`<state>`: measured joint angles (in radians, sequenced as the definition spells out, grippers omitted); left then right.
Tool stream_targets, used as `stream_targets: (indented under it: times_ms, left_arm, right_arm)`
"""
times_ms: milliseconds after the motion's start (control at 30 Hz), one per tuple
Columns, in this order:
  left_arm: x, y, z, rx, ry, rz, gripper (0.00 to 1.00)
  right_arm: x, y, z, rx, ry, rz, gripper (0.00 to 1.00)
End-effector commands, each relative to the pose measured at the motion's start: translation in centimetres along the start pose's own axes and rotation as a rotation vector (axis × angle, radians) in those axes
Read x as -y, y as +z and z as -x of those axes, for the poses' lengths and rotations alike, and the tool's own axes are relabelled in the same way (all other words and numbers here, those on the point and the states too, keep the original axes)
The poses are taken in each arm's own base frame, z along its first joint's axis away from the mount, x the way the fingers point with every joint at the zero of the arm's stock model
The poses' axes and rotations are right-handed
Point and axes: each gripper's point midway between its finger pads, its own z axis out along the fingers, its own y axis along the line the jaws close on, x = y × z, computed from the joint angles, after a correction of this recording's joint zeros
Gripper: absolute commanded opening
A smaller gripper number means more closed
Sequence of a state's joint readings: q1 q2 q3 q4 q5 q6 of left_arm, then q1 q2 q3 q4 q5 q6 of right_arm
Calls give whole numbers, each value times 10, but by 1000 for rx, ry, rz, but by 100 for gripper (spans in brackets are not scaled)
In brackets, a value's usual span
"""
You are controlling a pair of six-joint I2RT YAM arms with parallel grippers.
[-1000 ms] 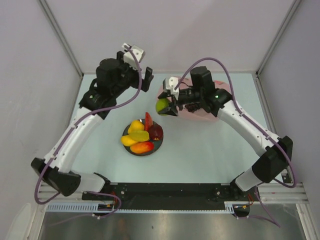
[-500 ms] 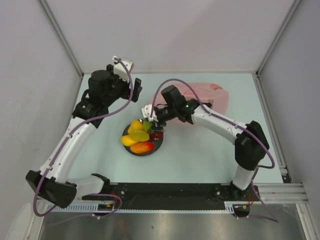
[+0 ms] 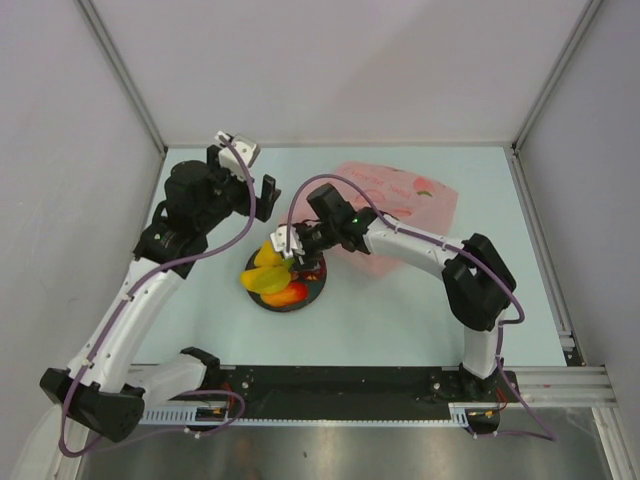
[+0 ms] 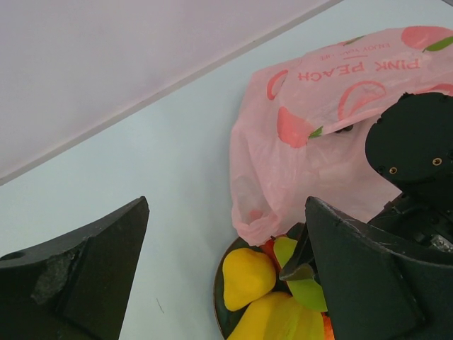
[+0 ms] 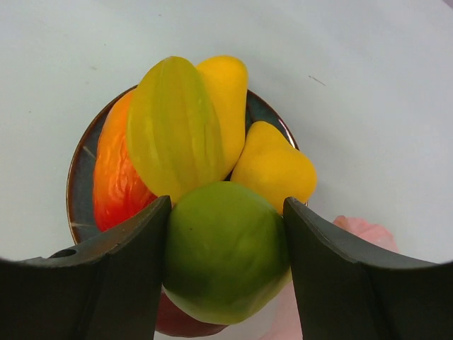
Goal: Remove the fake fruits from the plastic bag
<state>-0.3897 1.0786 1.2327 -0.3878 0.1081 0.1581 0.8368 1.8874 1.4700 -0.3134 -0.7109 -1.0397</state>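
Note:
My right gripper point(image 5: 227, 200) is shut on a green pear point(image 5: 226, 248) and holds it just above the dark blue plate point(image 5: 78, 177). On the plate lie a yellow-green mango shape point(image 5: 173, 120), a yellow fruit point(image 5: 272, 166), a red-orange mango point(image 5: 113, 177) and a dark red piece point(image 5: 184, 322). From above, the right gripper point(image 3: 296, 255) hangs over the plate's point(image 3: 316, 292) far right side. The pink plastic bag point(image 3: 400, 200) lies flat behind it. My left gripper point(image 3: 243, 175) is open and empty, raised behind and left of the plate. Its view shows the bag point(image 4: 311, 142) and the pear point(image 4: 308, 287).
The bag's near corner point(image 4: 262, 212) reaches the plate's far rim point(image 4: 221, 297). The right arm point(image 3: 420, 250) stretches across the bag's front edge. Grey walls point(image 3: 100, 80) close the table at the back and on both sides.
My right arm has carried the pear from above the bag leftward and down to the plate. The left arm has drawn back a little to the left, still open.

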Motion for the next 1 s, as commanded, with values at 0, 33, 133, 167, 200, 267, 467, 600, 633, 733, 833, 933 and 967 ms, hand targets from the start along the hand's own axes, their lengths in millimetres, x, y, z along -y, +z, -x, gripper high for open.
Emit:
stream_targets:
  times_ms: [0, 33, 133, 167, 200, 267, 467, 600, 633, 733, 833, 933, 967]
  left_arm:
    - [-2, -9, 3, 40, 0, 8, 97]
    - [-2, -9, 2, 40, -2, 8, 97]
    - [-3, -8, -2, 35, -6, 9, 97]
    - [-2, -8, -3, 34, -7, 7, 97]
    - [-2, -7, -4, 31, -9, 5, 97]
    - [-2, -7, -2, 38, -8, 2, 97]
    - [-2, -5, -4, 32, -10, -1, 97]
    - [-1, -3, -4, 31, -14, -6, 97]
    - [0, -3, -4, 32, -13, -10, 97]
    - [1, -1, -5, 30, -17, -15, 97]
    - [2, 2, -5, 28, -22, -22, 97]
    - [2, 4, -4, 25, -24, -27, 97]
    - [2, 5, -3, 26, -24, -30, 97]
  right_arm:
    - [0, 1, -3, -24, -94, 17, 40]
    - [0, 0, -3, -25, -102, 19, 41]
    - [1, -1, -4, -32, -130, 21, 47]
    - [0, -1, -4, -34, -132, 21, 51]
    - [1, -2, -5, -38, -135, 20, 54]
    - [0, -2, -5, -39, -146, 25, 62]
    - [-1, -6, -2, -37, -169, 30, 74]
    - [-1, -13, 1, -47, -193, 25, 92]
    - [0, -15, 1, -48, -196, 22, 95]
    - [4, -22, 6, -42, -192, -1, 100]
    - [7, -26, 12, -26, -177, -19, 100]
    - [9, -29, 16, -25, -186, -28, 100]
    - [9, -33, 19, -26, -192, -33, 100]
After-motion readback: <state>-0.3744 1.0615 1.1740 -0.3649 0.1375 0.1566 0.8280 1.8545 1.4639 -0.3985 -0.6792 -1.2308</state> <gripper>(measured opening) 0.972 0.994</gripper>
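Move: The green pear is already pinched in the right hand, over the plate of fruit, whose middle lies about 3 cm back, 4 cm left and some 7 cm below the hand. The star fruit is roughly 7 cm left and 3 cm back, the yellow pear 6 cm left and 3 cm ahead, and the dark red fruit 3 cm right and 2 cm back. The green pear sits some 5 cm back, 8 cm right and 20 cm below the empty left hand. The green pear is let go onto the piled fruit: the right hand first stays in place over the plate while its wrist rolls nearly 10 degrees, front side rising. Then its fingers spread to fully open as it dips about 1 cm, draws 1.5 cm to the right and comes back up. The left hand, open and empty, sinks about 1.5 cm. ##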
